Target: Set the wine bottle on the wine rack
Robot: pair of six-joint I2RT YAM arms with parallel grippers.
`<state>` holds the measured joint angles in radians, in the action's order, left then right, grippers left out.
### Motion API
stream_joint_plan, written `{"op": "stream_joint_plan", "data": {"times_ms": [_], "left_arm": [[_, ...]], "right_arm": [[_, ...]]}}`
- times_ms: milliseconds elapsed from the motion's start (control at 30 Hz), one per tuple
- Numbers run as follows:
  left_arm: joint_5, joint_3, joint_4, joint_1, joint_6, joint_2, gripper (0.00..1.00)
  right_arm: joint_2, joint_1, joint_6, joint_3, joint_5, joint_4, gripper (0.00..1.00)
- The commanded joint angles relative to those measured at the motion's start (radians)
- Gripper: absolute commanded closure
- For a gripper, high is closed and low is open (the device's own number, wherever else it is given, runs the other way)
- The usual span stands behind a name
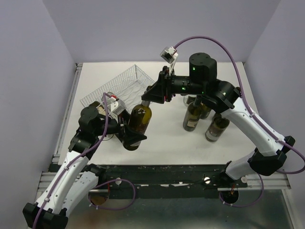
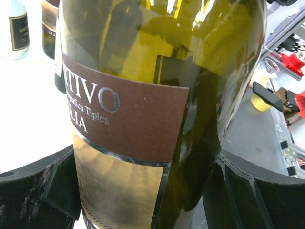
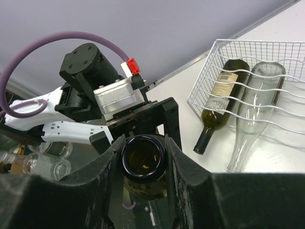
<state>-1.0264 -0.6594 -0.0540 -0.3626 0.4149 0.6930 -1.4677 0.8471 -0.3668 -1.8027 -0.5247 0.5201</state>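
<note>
The wine bottle (image 1: pixel 141 118), dark green glass with a brown and gold label (image 2: pixel 128 119), stands tilted between both arms near the table's middle. My right gripper (image 3: pixel 143 160) is shut on its neck just below the open mouth, and also shows from above (image 1: pixel 153 93). My left gripper (image 1: pixel 133 136) straddles the lower body, one finger (image 2: pixel 38 191) on each side, close to the glass; contact is unclear. The wine rack (image 1: pixel 102 90), a white wire tray, sits at the back left and also shows in the right wrist view (image 3: pixel 248 47).
In the rack lie a dark green bottle (image 3: pixel 220 93) and a clear bottle (image 3: pixel 257 109). More bottles stand upright under the right arm (image 1: pixel 193 117), (image 1: pixel 217 128). The table's near edge is a dark rail (image 1: pixel 167 171).
</note>
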Motion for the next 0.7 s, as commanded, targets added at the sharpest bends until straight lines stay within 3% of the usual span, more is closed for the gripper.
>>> {"op": "stream_joint_plan", "data": {"times_ms": [0,33,167,267,467,667], "left_arm": [[0.15,-0.068,-0.079,0.004,-0.115,-0.02,1.0],[0.169,-0.084,-0.116,0.004,-0.158,-0.023,1.0],[0.212,-0.144,-0.227,0.002,-0.39,-0.033,1.0],[0.213,-0.166,-0.271,0.002,-0.635,-0.052,1.0],[0.273,-0.23,-0.387,0.004,-0.902,-0.03,1.0],[0.301,-0.258,-0.5,0.002,-1.192,-0.01,1.0]], "right_arm": [[0.035,0.007,-0.027,-0.007,-0.04,-0.029,0.98],[0.03,0.009,-0.018,-0.017,-0.029,-0.013,0.93],[0.007,0.009,0.014,-0.055,0.02,0.081,0.5],[-0.006,0.007,0.026,-0.081,0.087,0.147,0.29],[-0.009,0.009,0.035,-0.099,0.152,0.204,0.14],[0.004,0.007,0.055,-0.099,0.178,0.265,0.08]]}}
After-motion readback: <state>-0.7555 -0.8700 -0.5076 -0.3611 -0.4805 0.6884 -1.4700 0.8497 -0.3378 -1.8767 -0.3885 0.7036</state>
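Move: The left hand already holds the wine bottle low on its body, and the open part of the wine rack lies about 16 cm ahead of that hand, 4 cm to its left and some 17 cm lower. In the rack, the clear bottle lies roughly 9 cm ahead and 9 cm left of the left hand, the dark bottle about 3 cm ahead and 16 cm left. From the right hand, still gripping the neck, the open part is about 10 cm ahead, 12 cm left and 32 cm below. The right fingers open and give up the bottle's neck to the left hand, the right hand easing only about 2 cm away, mainly to its right and a little down. Meanwhile the left hand keeps its grip on the body and carries the bottle about 6 cm forward and left, nearly level, towards the open part of the rack, while the wrist rolls some 45 degrees so that the neck swings back and over to the right. ##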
